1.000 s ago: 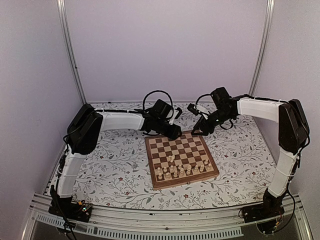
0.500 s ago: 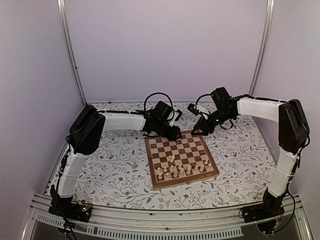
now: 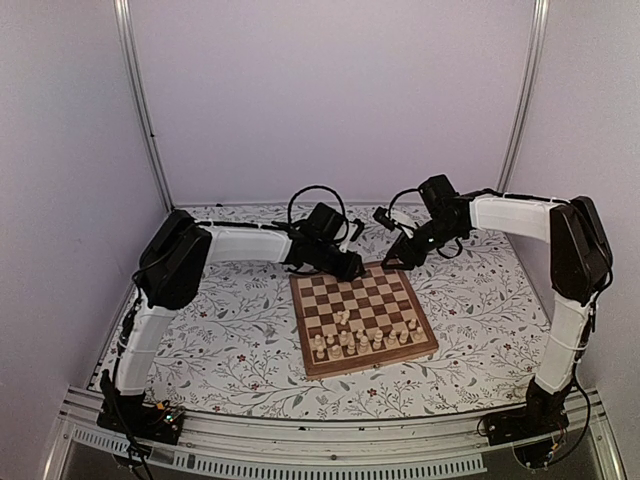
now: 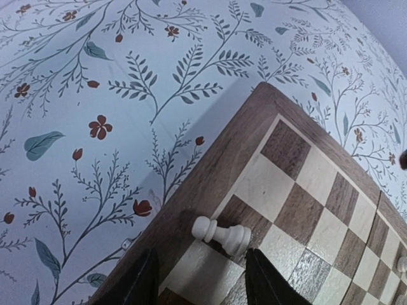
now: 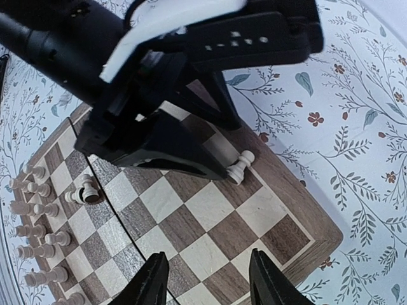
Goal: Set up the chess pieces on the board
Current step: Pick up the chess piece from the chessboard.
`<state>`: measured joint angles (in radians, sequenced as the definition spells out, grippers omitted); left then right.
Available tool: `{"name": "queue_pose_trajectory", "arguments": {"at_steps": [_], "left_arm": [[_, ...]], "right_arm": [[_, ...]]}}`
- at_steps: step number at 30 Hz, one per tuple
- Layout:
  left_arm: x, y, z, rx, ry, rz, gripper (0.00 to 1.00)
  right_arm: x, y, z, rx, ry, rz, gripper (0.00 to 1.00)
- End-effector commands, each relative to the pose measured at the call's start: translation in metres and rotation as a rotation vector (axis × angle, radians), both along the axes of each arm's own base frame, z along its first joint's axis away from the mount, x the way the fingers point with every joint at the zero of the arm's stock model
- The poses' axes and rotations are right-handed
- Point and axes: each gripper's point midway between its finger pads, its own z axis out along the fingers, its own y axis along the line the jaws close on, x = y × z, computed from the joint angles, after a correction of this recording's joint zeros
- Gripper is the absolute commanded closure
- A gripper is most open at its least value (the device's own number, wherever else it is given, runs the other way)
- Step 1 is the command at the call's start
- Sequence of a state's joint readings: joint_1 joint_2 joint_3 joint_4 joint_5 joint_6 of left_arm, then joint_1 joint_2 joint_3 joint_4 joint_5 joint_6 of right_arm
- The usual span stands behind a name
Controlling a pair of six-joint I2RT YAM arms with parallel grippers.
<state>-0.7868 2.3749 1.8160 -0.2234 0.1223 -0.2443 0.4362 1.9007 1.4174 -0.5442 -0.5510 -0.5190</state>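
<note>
The board (image 3: 372, 296) lies mid-table, with several pale chess pieces (image 3: 362, 338) on its near rows. In the left wrist view one pale pawn (image 4: 222, 234) lies on its side at the board's (image 4: 299, 190) far edge, half on the wood border. My left gripper (image 4: 200, 257) stands open astride it; the right finger (image 4: 262, 283) is almost at the pawn's base and the left finger (image 4: 141, 283) is well clear. The right wrist view shows the same pawn (image 5: 240, 166) beside the left gripper's black body (image 5: 165, 143). My right gripper (image 5: 208, 254) hovers open over bare squares.
The floral tabletop (image 3: 230, 340) surrounds the board. Both grippers (image 3: 350, 268) (image 3: 394, 259) are close together at the board's far edge. Another piece (image 5: 82, 190) lies tipped mid-board, and standing pieces (image 5: 35, 216) line the far-left of the right wrist view.
The right gripper has drifted slightly left toward the board's far corner. The left arm has shifted a little over the far edge.
</note>
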Motion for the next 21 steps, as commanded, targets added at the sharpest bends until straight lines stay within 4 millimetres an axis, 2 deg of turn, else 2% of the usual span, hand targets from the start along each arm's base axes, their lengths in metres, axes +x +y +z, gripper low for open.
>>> {"name": "queue_pose_trajectory", "arguments": {"at_steps": [1, 6, 10, 16, 21], "left_arm": [[-0.006, 0.008, 0.027, -0.031, -0.024, 0.01, 0.5], [-0.018, 0.025, 0.075, -0.075, -0.134, 0.029, 0.49], [-0.03, 0.047, 0.101, -0.113, -0.183, 0.07, 0.48], [-0.045, 0.067, 0.098, -0.076, -0.17, 0.089, 0.48], [-0.052, 0.072, 0.092, -0.063, -0.151, 0.092, 0.48]], "right_arm": [[0.024, 0.0, -0.01, -0.024, 0.004, -0.062, 0.54], [0.027, 0.006, -0.024, -0.058, 0.038, -0.083, 0.52], [0.025, 0.017, -0.033, -0.093, 0.036, -0.081, 0.52], [0.033, 0.027, -0.042, -0.109, 0.055, -0.105, 0.52], [0.038, 0.039, -0.046, -0.113, 0.074, -0.112, 0.52]]}}
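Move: The chess piece I want lies on its side on the far row, three squares in from the board's far right corner. It is about 3 cm ahead of my right hand, 6 cm to its left and 8 cm below. The fallen pair on mid-board is some 13 cm nearer than that piece and 5 cm left of it. From my left hand, hovering right beside the wanted piece, it is roughly 1 cm ahead, 2 cm right and 2 cm down. I clear my left hand out of the way empty, drawing it left and back off the lying piece and then lifting it some 10 cm, the wrist tipping up a little. Meanwhile my right hand comes in for that same piece, forward and down first, then left and still sinking, about 6 cm in all, its fingers staying half open and not yet on the piece. ##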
